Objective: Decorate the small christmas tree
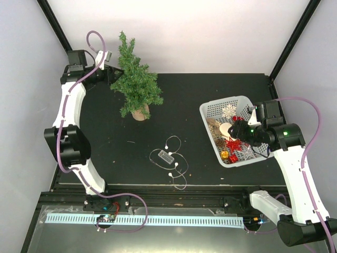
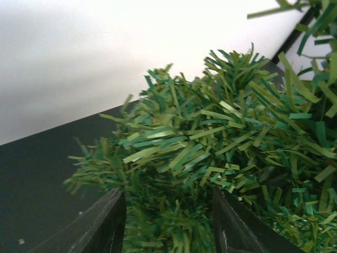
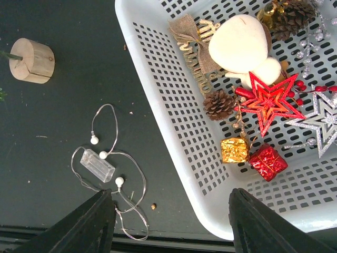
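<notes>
The small christmas tree (image 1: 136, 84) stands upright on its round wood stump (image 1: 140, 112) at the back left of the black table. My left gripper (image 1: 111, 74) is at the tree's left side, level with its middle. In the left wrist view its fingers (image 2: 110, 221) stand apart with green branches (image 2: 221, 142) between them. My right gripper (image 1: 238, 130) hovers open over the white basket (image 1: 210, 108). Its jaws are well above the basket and hold nothing. In the basket lie a red star (image 3: 269, 103), a gold gift (image 3: 234, 150), a red gift (image 3: 268, 161) and a pine cone (image 3: 218, 104).
A string of small white bulbs with a clear battery box (image 1: 169, 158) lies loose on the table between tree and basket; the battery box (image 3: 97, 164) also shows in the right wrist view. The basket also holds a white ornament (image 3: 239, 45), a silver star (image 3: 322, 121) and a burlap bow (image 3: 192, 37).
</notes>
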Controlling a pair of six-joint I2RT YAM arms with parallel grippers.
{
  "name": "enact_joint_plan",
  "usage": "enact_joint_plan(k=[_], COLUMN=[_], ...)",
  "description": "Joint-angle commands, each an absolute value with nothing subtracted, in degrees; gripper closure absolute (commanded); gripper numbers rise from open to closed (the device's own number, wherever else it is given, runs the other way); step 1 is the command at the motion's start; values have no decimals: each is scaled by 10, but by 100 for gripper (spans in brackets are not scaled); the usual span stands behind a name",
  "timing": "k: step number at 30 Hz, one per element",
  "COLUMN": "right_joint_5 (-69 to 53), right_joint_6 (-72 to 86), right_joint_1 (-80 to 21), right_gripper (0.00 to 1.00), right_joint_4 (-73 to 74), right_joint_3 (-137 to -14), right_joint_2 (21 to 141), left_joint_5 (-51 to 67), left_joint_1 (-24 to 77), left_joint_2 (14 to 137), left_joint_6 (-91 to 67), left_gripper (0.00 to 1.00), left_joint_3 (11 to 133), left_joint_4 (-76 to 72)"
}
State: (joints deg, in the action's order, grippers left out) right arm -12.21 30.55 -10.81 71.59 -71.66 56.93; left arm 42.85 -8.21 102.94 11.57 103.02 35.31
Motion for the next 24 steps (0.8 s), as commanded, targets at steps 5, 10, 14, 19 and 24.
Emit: enact_joint_plan(k=[5,10,14,19,24], right_joint_5=[-116,-120,-124,-129,-137], right_joint_6=[312,316,318,323,328], right_joint_1=[-110,-110,-110,-110,-110], right_gripper=[40,40,40,40,40], right_joint_4=[710,706,704,699,692], right_joint_3=[-721,-719,-712,-703,-696], right_joint_2=[576,578,576,570,567], left_joint_5=[571,573,595,643,692], left_joint_1=[-84,-85,-86,-86,-84], left_joint_2=[1063,1073,1067,1040,1004], left_joint_6=[89,89,78,19,-106], left_gripper=[79,99,98,98,99], left_joint_3=[1053,1060,1055,1010,936], left_joint_4=[368,378,372,314,189])
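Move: The left hand hangs beside the christmas tree's left side with its fingers half open; the tree branch they are about to shut on lies about 2 cm to the right, 2 cm below and straight level ahead-wise. The trunk at hand height is some 7 cm to the hand's right and 3 cm back, the pot 10 cm right, 5 cm back and about 29 cm below. From the right hand that branch is roughly 45 cm left, 28 cm ahead and 4 cm higher. The left hand slips about 2 cm to its right and a little down into the greenery while the fingers close from half open to almost shut, pinching a thin branch of the christmas tree. Keeping that pinch, it goes on right towards the trunk and then draws back towards the base, some 3.5 cm right and 2 cm back in all, as the wrist rolls its left side down by about 20 degrees and turns slightly clockwise. ##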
